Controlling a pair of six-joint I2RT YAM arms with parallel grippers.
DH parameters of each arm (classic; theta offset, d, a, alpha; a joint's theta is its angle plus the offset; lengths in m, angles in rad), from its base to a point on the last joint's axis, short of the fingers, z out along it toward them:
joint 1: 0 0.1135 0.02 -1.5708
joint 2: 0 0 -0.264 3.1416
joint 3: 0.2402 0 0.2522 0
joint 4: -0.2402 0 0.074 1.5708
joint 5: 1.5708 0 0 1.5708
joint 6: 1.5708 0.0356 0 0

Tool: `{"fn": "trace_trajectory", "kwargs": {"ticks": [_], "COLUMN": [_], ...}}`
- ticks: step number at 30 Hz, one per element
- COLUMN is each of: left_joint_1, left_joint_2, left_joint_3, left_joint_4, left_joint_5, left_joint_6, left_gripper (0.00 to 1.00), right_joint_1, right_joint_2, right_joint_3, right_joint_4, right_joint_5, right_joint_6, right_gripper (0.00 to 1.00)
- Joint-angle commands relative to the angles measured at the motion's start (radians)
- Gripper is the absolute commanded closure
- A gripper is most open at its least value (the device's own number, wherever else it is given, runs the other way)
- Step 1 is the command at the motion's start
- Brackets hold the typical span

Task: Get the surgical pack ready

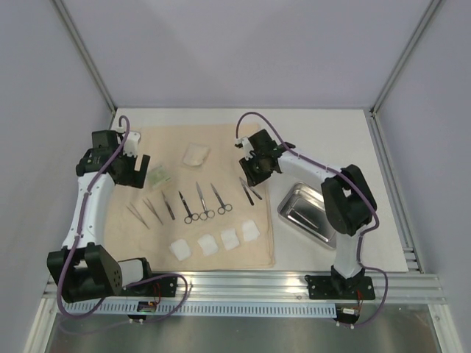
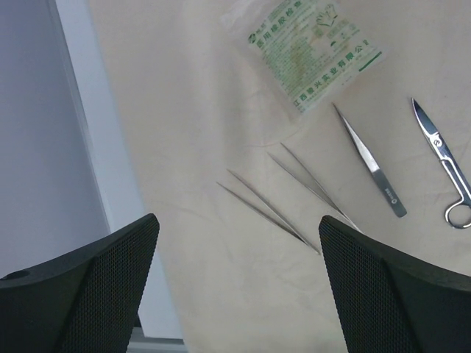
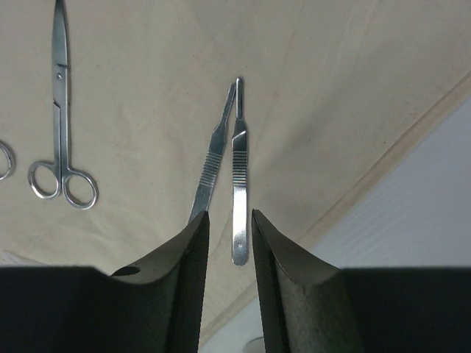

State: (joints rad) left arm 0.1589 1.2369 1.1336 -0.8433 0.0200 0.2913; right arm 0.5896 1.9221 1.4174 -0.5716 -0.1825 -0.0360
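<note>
The beige cloth [image 1: 221, 147] of the surgical pack lies spread flat on the table. On it lie three tweezers [image 1: 153, 211], three scissors [image 1: 202, 202], two flat steel handles [image 3: 237, 169] and a row of white gauze squares [image 1: 208, 243]. The steel tray [image 1: 305, 211] stands off the cloth to the right. My right gripper [image 3: 229, 220] hovers over the cloth's right edge. Its jaws stand a narrow gap apart on either side of the end of one handle, and I see no contact. My left gripper [image 2: 239, 220] is wide open and empty above two thin tweezers [image 2: 268, 206].
A green-printed packet [image 2: 313, 48] and a clear plastic packet lie on the far part of the cloth. A pointed tweezer [image 2: 372, 165] and scissors [image 2: 445, 169] lie right of the left gripper. Metal rails run along the table's front and right edges.
</note>
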Motion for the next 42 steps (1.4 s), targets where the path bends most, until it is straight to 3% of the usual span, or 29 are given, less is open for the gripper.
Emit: {"fn": "trace_trajectory", "kwargs": {"ticks": [1,6,10,26,28,38,42], "left_joint_1": [0.004,0.005,0.005,0.004,0.005,0.005,0.005], "left_joint_2": [0.013,0.045,0.036,0.042,0.045,0.052,0.047], "left_joint_3": [-0.005,0.002,0.005,0.005,0.008,0.014,0.018], "left_joint_4": [0.013,0.003,0.003,0.001,0.0,0.0,-0.005], "left_joint_5": [-0.063,-0.095,-0.098,-0.104,-0.106,-0.106,-0.109], "left_joint_6": [-0.001,-0.011,-0.009,-0.011,-0.009,-0.007,-0.006], "left_gripper": [0.0,0.0,0.0,0.0,0.0,0.0,0.0], "right_joint_1": [0.032,0.035,0.035,0.036,0.036,0.036,0.035], "right_joint_2": [0.032,0.1,0.147,0.233,0.247,0.249,0.209], "right_joint_3": [0.089,0.135,0.147,0.152,0.156,0.161,0.169], "right_joint_4": [-0.094,-0.157,-0.185,-0.224,-0.235,-0.263,-0.26], "right_joint_5": [0.057,0.141,0.124,0.153,0.175,0.181,0.178], "right_joint_6": [-0.041,-0.041,-0.044,-0.022,-0.021,-0.011,-0.007], "right_gripper": [0.67,0.69,0.73,0.69,0.71,0.99,1.0]}}
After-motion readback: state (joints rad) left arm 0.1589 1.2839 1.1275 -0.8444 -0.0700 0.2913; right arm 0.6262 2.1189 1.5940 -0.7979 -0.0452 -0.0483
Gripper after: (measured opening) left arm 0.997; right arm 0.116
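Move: Just under the right hand, about 5 cm down, lies the outer scalpel handle, its middle roughly 1 cm ahead and 1 cm left. The other scalpel handle is about 1 cm back and 2 cm left of the hand; the nearest scissors lie some 11 cm left and 2 cm back, and the steel tray is centred about 20 cm right and 7 cm back. From the left hand the outer handle lies some 38 cm right, 5 cm ahead and 16 cm lower. Sinking about 4 cm onto the near half of the outer scalpel handle, the right hand drifts a little right and back, while its wrist swings some 15 degrees to bring the fingers nearly upright. It then holds there with the partly open fingers either side of the handle and closes them to pinch its flanks. The free left hand, still wide open, settles about 2 cm left and down. ##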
